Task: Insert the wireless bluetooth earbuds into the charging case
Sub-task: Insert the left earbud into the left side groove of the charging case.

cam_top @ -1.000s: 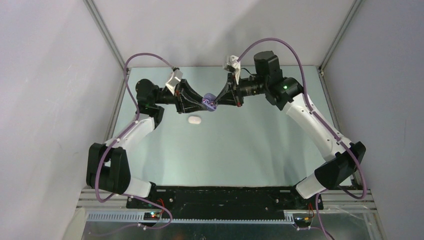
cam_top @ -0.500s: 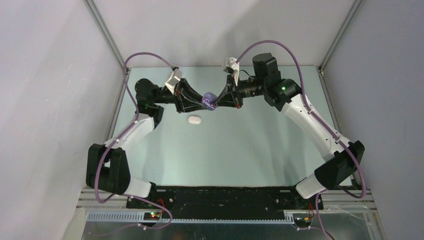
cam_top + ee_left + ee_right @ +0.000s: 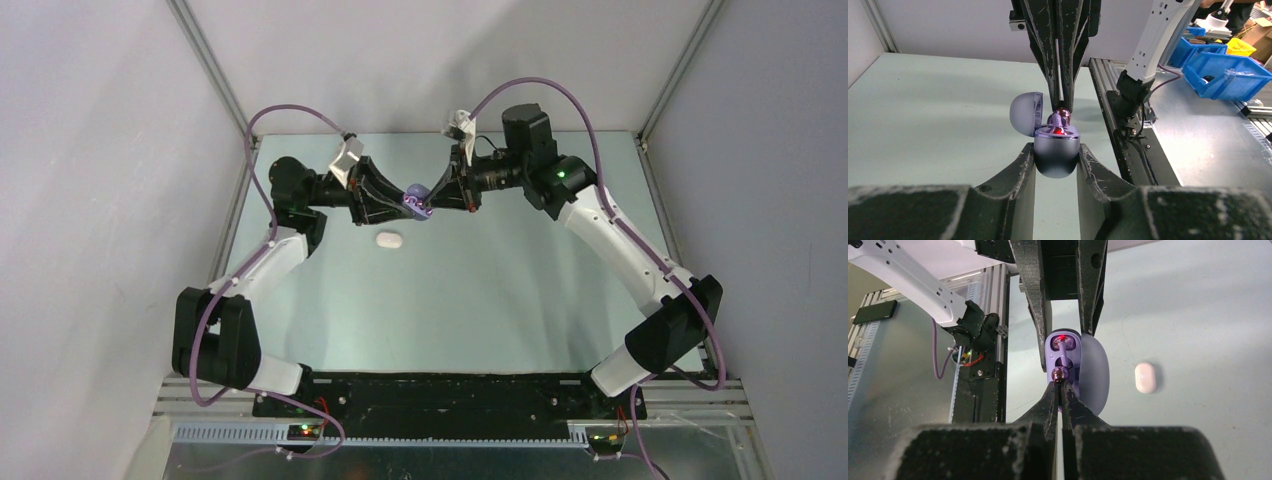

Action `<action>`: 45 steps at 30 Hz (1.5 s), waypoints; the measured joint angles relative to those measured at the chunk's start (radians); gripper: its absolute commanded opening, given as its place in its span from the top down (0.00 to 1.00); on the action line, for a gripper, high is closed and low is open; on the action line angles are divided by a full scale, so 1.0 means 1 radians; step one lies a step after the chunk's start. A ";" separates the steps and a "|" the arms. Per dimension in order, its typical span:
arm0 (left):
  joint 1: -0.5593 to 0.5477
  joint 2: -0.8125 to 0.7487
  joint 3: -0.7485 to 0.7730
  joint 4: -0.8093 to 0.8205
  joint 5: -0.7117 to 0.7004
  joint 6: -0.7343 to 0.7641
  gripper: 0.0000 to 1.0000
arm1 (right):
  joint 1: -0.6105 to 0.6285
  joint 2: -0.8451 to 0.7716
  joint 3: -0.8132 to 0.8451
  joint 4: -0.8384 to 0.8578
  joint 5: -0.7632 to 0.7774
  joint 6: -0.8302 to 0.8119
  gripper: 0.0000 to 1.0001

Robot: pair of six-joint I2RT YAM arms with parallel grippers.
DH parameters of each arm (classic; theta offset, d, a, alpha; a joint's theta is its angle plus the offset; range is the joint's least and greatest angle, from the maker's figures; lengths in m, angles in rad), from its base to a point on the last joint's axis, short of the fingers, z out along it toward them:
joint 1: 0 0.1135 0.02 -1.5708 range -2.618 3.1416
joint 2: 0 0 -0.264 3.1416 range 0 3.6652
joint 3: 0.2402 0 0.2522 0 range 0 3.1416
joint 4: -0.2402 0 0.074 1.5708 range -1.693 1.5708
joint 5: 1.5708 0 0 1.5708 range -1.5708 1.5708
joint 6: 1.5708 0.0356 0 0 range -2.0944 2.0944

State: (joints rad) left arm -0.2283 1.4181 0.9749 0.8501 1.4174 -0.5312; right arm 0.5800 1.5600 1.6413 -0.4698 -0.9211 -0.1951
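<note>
A purple charging case (image 3: 1056, 155) with its lid (image 3: 1026, 113) hinged open is held above the table, my left gripper (image 3: 1055, 152) shut on its body. A red light glows inside it. My right gripper (image 3: 1058, 381) comes from the opposite side, shut on a small purple earbud (image 3: 1058, 373) by its tips. The earbud sits at the case's open mouth (image 3: 1063, 347), touching or just over a socket. In the top view both grippers meet at the case (image 3: 418, 198) over the far middle of the table. Another earbud already sits in the case.
A closed white case (image 3: 389, 239) lies on the pale green table (image 3: 480, 290) just in front of the grippers, also in the right wrist view as the white case (image 3: 1145, 377). Grey walls close in the table on three sides.
The right arm has edged a little left and toward the case, bringing the earbud closer into its mouth. The left arm and the case have stayed put.
</note>
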 measured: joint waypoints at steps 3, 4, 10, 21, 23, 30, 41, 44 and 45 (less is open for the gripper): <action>0.001 0.000 0.000 -0.001 0.000 0.000 1.00 | 0.000 0.001 0.000 -0.004 0.000 -0.010 1.00; 0.000 0.000 0.000 -0.001 0.000 0.000 1.00 | -0.001 0.001 0.000 -0.005 -0.001 -0.016 1.00; 0.001 0.000 0.000 -0.008 -0.001 0.000 1.00 | -0.007 0.001 0.000 -0.013 -0.002 -0.043 1.00; 0.001 0.008 0.016 -0.026 -0.001 0.000 1.00 | -0.016 0.001 0.000 -0.023 -0.013 -0.071 1.00; 0.001 0.009 0.017 -0.029 -0.001 0.000 1.00 | -0.016 0.001 0.000 -0.029 -0.015 -0.078 1.00; 0.001 0.015 0.021 -0.032 0.000 0.000 1.00 | -0.014 0.001 0.000 -0.034 -0.014 -0.095 1.00; 0.002 0.020 0.030 -0.049 0.000 0.000 1.00 | 0.001 0.023 0.016 -0.040 -0.003 -0.117 0.83; 0.002 0.020 0.032 -0.049 -0.006 0.000 1.00 | 0.005 0.027 0.021 -0.045 -0.001 -0.113 0.70; 0.002 0.020 0.034 -0.049 -0.006 0.000 1.00 | 0.005 0.028 0.022 -0.045 -0.004 -0.107 0.68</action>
State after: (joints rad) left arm -0.2260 1.4384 1.0084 0.8009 1.4117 -0.5312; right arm 0.5854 1.5879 1.6630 -0.5144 -0.9249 -0.3023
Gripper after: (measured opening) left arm 0.323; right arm 0.235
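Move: The right hand, already pinching the left earbud, has the case's empty left groove about 1 cm to its left and 1 cm below, level fore and aft. The seated earbud is some 3 cm to this hand's left; the open lid stands 2 cm ahead, 1 cm left and 1 cm below. From the left hand, which holds the case, that groove is about 2 cm to the right. The white case lies roughly 8 cm ahead, 5 cm left and 25 cm below the left hand. Slowly down about 1 cm, the right hand takes the pinched earbud into the empty groove, easing slightly forward and first a touch right, then back left towards the case while rolling a few degrees. Only at the end do its fingers part to about a quarter open, the forward fingertip staying close beside the stem. The left hand keeps its grip on the case, creeping about half a centimetre forward. ##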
